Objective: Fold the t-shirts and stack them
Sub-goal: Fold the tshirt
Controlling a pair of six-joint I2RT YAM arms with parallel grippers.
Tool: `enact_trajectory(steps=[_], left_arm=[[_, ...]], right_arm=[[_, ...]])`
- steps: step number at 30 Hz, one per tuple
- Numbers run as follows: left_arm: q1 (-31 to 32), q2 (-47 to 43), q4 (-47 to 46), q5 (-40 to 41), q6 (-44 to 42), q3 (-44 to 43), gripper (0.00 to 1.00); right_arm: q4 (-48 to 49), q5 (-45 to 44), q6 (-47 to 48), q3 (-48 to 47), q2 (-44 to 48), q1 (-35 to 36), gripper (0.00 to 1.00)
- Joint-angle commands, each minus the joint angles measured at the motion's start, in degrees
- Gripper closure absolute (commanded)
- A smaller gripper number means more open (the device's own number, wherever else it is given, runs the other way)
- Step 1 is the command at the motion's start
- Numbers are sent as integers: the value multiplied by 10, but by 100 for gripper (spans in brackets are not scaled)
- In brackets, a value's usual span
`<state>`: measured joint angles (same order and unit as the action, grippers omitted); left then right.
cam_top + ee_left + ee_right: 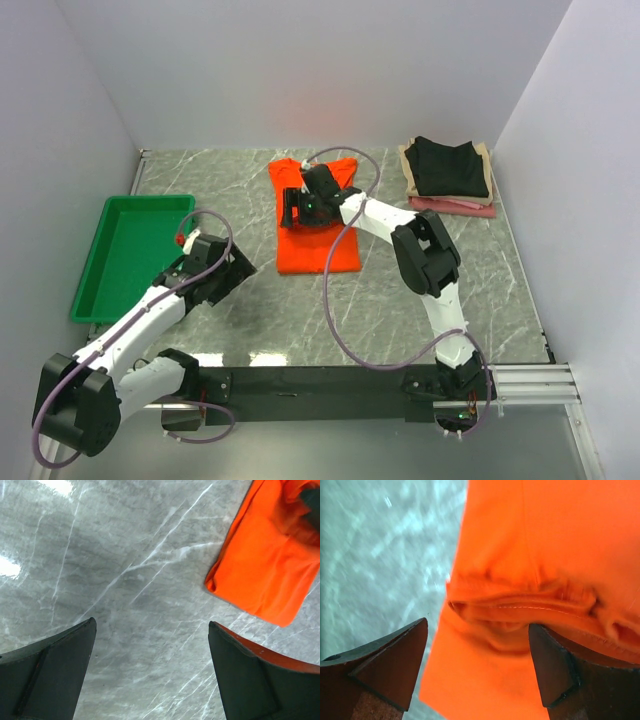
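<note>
A bright orange t-shirt (318, 240) lies as a long folded strip in the middle of the marble table. My right gripper (292, 210) hovers over its upper left part, open. In the right wrist view the orange cloth (545, 540) fills most of the picture, and a bunched hem runs between the spread fingers (385, 665) of that gripper (477, 630); nothing is pinched. My left gripper (235, 272) stands open over bare table to the left of the shirt. The left wrist view shows the shirt's corner (265, 565) well beyond the gripper (152, 630).
A stack of folded shirts, black (450, 165) on beige on pink (455, 205), sits at the back right. A green plastic tray (130, 255) stands at the left edge. White walls enclose the table on three sides.
</note>
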<state>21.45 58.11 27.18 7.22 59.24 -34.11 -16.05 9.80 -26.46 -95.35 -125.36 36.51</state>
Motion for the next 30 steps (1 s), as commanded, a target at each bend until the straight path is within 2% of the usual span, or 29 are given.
enact_trajectory(steps=[1, 6, 12, 18, 21, 24, 25, 28, 30], left_arm=[[-3, -10, -16, -7, 2, 7, 1], [-3, -11, -10, -4, 3, 9, 1], [-3, -13, -15, -12, -4, 8, 1], [-3, 5, -53, -43, -18, 9, 1], [-3, 33, -103, -68, -24, 8, 1], [-3, 101, -152, -94, -29, -5, 1], [-3, 117, -162, -104, -31, -11, 1], [-2, 180, -187, -122, -40, -43, 1], [-2, 208, -200, -136, -44, -61, 3]], right_arm=[[4, -31, 18, -54, -15, -10, 12], [16, -29, 22, -93, -38, -32, 12], [-18, -9, 35, -230, -110, -73, 12], [-39, -45, 83, -277, -66, -90, 11], [-44, -68, 87, -224, 4, -93, 11], [-12, -92, 59, -67, 145, -93, 10], [4, -94, 48, 30, 177, -92, 10], [37, -97, 0, 193, 281, -94, 10], [31, -96, -30, 254, 331, -94, 10]])
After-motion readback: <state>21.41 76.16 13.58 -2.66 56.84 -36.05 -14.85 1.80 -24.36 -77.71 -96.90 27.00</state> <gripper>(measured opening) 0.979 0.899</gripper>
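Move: The folded orange t-shirt's near left corner lies some 9 cm right of the left hand and 5 cm ahead, about 6 cm below; the green bin is about 22 cm to that hand's left and 7 cm ahead. From the right hand, low over the shirt, its near right corner is about 15 cm right, 14 cm back and 3 cm down; the middle of its crosswise fold is 6 cm right, level ahead, and the collar 11 cm ahead, 5 cm right. Open and right at the cloth of the crosswise fold, the right hand sweeps about 13 cm forward over the shirt towards the collar, rising slightly, then lifts clear, draws back to its starting reach and travels right, ending some 12 cm higher above the shirt's right side. The left hand at first all but waits, then heads right, down and forward, about 4 cm each way, towards the near left corner, fingers open and not yet touching. ##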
